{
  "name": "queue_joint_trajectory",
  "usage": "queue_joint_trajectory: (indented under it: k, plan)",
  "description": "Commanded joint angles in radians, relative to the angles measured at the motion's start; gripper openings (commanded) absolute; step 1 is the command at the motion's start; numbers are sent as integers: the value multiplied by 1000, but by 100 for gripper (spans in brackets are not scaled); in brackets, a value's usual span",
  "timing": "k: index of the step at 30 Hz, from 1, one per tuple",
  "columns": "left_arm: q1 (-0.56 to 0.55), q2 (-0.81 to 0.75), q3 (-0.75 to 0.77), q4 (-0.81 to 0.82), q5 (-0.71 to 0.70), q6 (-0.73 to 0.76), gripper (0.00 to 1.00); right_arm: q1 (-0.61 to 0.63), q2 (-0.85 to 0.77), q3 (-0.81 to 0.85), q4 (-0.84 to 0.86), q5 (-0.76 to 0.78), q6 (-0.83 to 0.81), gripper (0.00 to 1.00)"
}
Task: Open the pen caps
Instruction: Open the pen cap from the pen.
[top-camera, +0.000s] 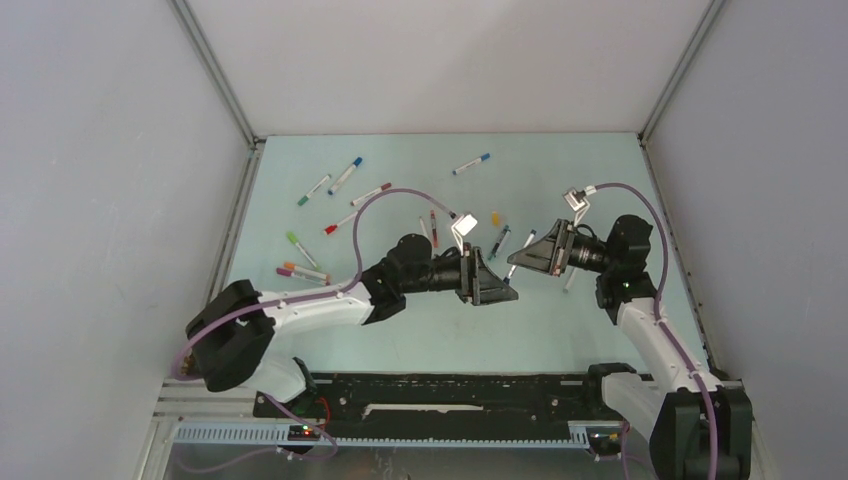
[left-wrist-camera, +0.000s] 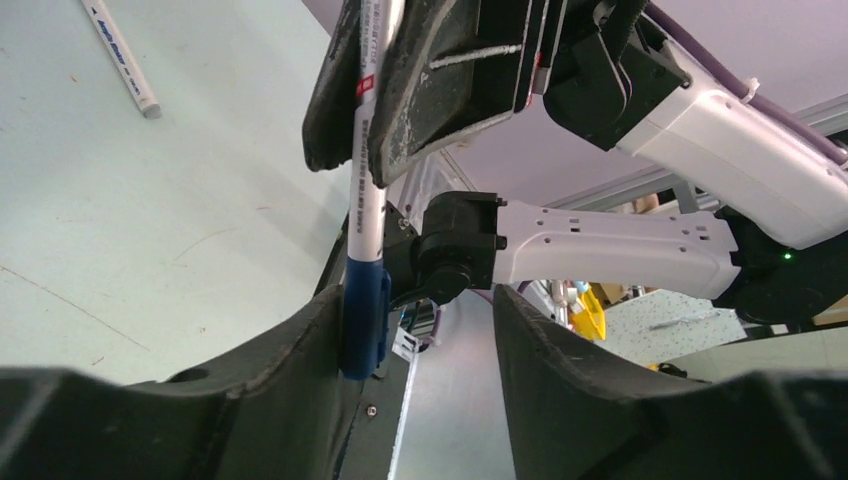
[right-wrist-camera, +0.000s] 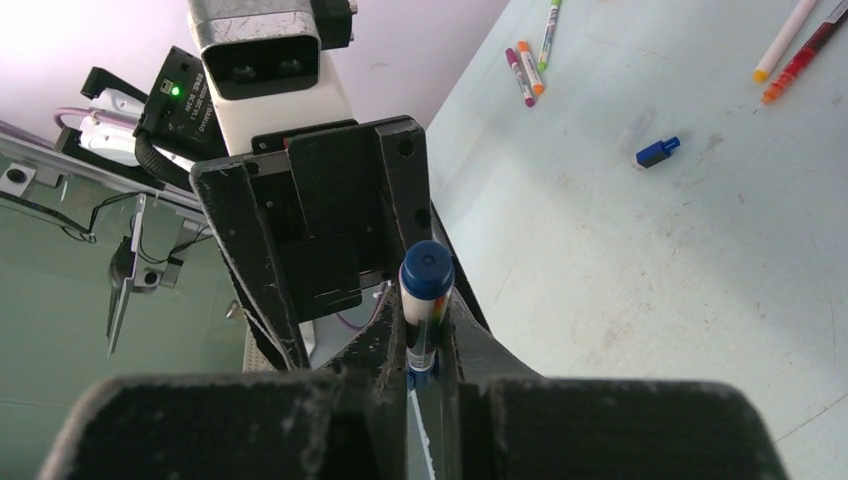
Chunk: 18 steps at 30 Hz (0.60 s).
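My right gripper (top-camera: 528, 257) is shut on a white pen (left-wrist-camera: 368, 200), held above the middle of the table. The pen's blue cap (left-wrist-camera: 365, 320) points at the left gripper. My left gripper (left-wrist-camera: 418, 330) is open around that cap. The cap rests against one finger (left-wrist-camera: 300, 350), with a wide gap to the other. In the right wrist view the pen's round back end (right-wrist-camera: 427, 272) sticks out past my shut right gripper (right-wrist-camera: 425, 335). In the top view the left gripper (top-camera: 497, 287) sits tip to tip with the right one.
Several capped pens lie at the back left of the mat, such as a blue-capped one (top-camera: 345, 175) and a green one (top-camera: 314, 190). A loose blue cap (right-wrist-camera: 657, 152) and a yellow cap (top-camera: 495, 218) lie near the middle. Grey walls (top-camera: 120, 200) close in the table.
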Motion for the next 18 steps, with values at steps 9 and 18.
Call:
queue_joint_trajectory:
  k: [9, 18]
  plan:
    - [-3, 62, 78, 113, 66, -65, 23, 19, 4, 39, 43, -18, -23, 0]
    - [-3, 95, 47, 124, 122, -117, 0, -102, 30, 177, 130, -77, -96, 0]
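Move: The blue cap of the pen held in the right gripper sits just inside the open left fingers, about 1 cm right of and 1 cm below the left hand point, level with it front to back. It lies roughly 5 cm back and 2 cm left of the right hand, at its height. From the left hand, a dark teal pen lies some 11 cm ahead, 3 cm right, and a yellow cap about 20 cm ahead, 2 cm right, both around 17 cm below. The blue cap is pinched by the left fingers, which close on it from well open while the left hand slides about 1 cm right and 1 cm down, rising again slightly at the end. The right hand keeps its grip on the barrel, easing under 1 cm back and turning some 5 degrees counter-clockwise, then lifts about 1 cm. ##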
